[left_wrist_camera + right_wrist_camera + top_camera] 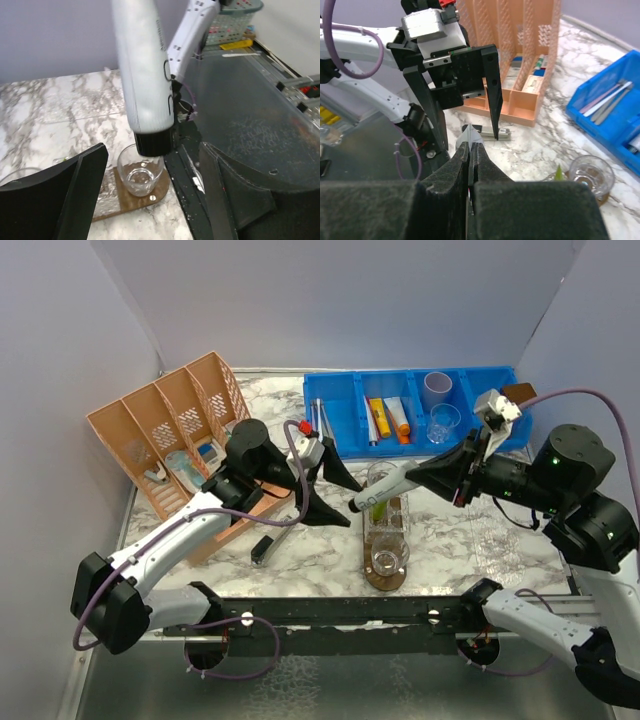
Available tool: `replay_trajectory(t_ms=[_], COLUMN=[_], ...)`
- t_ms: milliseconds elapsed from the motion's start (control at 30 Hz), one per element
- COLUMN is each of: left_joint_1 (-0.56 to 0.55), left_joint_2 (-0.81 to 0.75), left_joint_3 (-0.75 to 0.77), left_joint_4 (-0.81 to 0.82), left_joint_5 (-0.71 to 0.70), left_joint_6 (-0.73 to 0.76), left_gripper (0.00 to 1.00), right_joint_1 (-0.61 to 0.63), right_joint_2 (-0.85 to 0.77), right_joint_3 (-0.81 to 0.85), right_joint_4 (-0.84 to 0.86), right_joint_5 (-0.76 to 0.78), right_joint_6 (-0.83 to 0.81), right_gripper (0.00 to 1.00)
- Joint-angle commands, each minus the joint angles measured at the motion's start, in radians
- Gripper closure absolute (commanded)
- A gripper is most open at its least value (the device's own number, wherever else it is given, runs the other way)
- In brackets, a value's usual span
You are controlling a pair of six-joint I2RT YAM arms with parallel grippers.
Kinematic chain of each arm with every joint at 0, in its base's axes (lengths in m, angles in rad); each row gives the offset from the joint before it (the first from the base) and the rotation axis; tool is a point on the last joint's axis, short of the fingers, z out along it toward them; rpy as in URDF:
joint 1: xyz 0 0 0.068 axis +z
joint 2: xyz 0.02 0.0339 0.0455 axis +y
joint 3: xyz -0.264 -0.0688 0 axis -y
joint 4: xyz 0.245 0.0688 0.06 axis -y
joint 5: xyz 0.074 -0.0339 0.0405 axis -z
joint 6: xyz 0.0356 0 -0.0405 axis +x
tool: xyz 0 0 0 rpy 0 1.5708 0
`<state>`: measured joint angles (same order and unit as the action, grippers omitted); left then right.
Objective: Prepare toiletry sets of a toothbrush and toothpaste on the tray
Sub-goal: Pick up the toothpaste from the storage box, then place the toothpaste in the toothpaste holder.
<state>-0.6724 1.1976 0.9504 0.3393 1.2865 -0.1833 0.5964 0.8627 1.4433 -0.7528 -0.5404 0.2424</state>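
Note:
The dark brown tray [385,582] lies mid-table and carries clear tumblers [386,560]; a lime green tube [377,506] stands between them. Above the tray a white toothpaste tube [385,487] with a black cap hangs slanted, and my right gripper [412,476] is shut on its flat crimped end [471,134]. My left gripper [352,506] stands open, its fingers either side of the tube's cap end without touching it. In the left wrist view the tube [142,75] hangs over an empty tumbler [141,172] at the tray's end [125,200]. No toothbrush shows in the tumblers.
An orange divided basket [170,430] stands at the left. The blue bin [480,380] at the back holds tubes, cups and thin pale sticks [317,420]. A small dark oblong item [265,548] lies left of the tray. A black rail [350,615] runs along the near edge.

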Motion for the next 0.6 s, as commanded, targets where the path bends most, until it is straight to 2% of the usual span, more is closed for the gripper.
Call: replay_trajectory(t_ms=[0,100,200,267,400,567], left_joint_1=[0.048,0.072,0.092,0.098,0.101,0.102], left_joint_2=[-0.014,-0.029,-0.065,-0.094,-0.131,-0.128], left_joint_3=[0.004,-0.001,-0.014,-0.027,-0.033,-0.015], left_joint_4=[0.015,0.001,-0.041,-0.064,-0.140,-0.227], left_joint_5=[-0.105,-0.165,-0.330,-0.485,-0.883,-1.283], left_joint_6=[-0.006,0.013,0.056,0.081,0.125,0.118], left_gripper=[0.20,0.09,0.01,0.01,0.01,0.01], right_joint_1=[0.005,0.005,0.004,0.005,0.005,0.005], right_joint_2=[-0.056,-0.079,-0.094,-0.102,-0.102,-0.094], right_joint_3=[-0.013,-0.036,-0.075,-0.107,-0.148,-0.215], right_joint_4=[-0.011,-0.033,-0.063,-0.087,-0.140,-0.150], right_joint_5=[0.150,0.221,0.220,0.211,0.170,0.048], right_joint_6=[-0.160,-0.247,-0.344,-0.414,-0.525,-0.648], right_gripper=[0.99,0.99,0.99,0.99,0.99,0.99])
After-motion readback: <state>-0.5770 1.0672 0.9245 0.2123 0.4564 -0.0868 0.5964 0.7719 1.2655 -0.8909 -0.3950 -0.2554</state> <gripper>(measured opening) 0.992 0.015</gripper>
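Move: The right hand already holds the white toothpaste tube; the clear holder it is bound for lies some 9 cm ahead and about 35 cm below, the green toothpaste standing in it. The near glass is almost directly beneath that hand, the far glass roughly 16 cm ahead. From the empty left hand the toothbrushes in the blue storage box are about 34 cm ahead, 5 cm left and 28 cm down. The left hand, already clear of the white tube, opens its fingers fully and withdraws forward about 15 cm and somewhat left, swinging counter-clockwise some 50 degrees towards the blue box. The right hand keeps its closed grip on the tube, easing about 4 cm right, then sinking 8 to 9 cm towards the clear holder as its fingers dip further towards the table. ##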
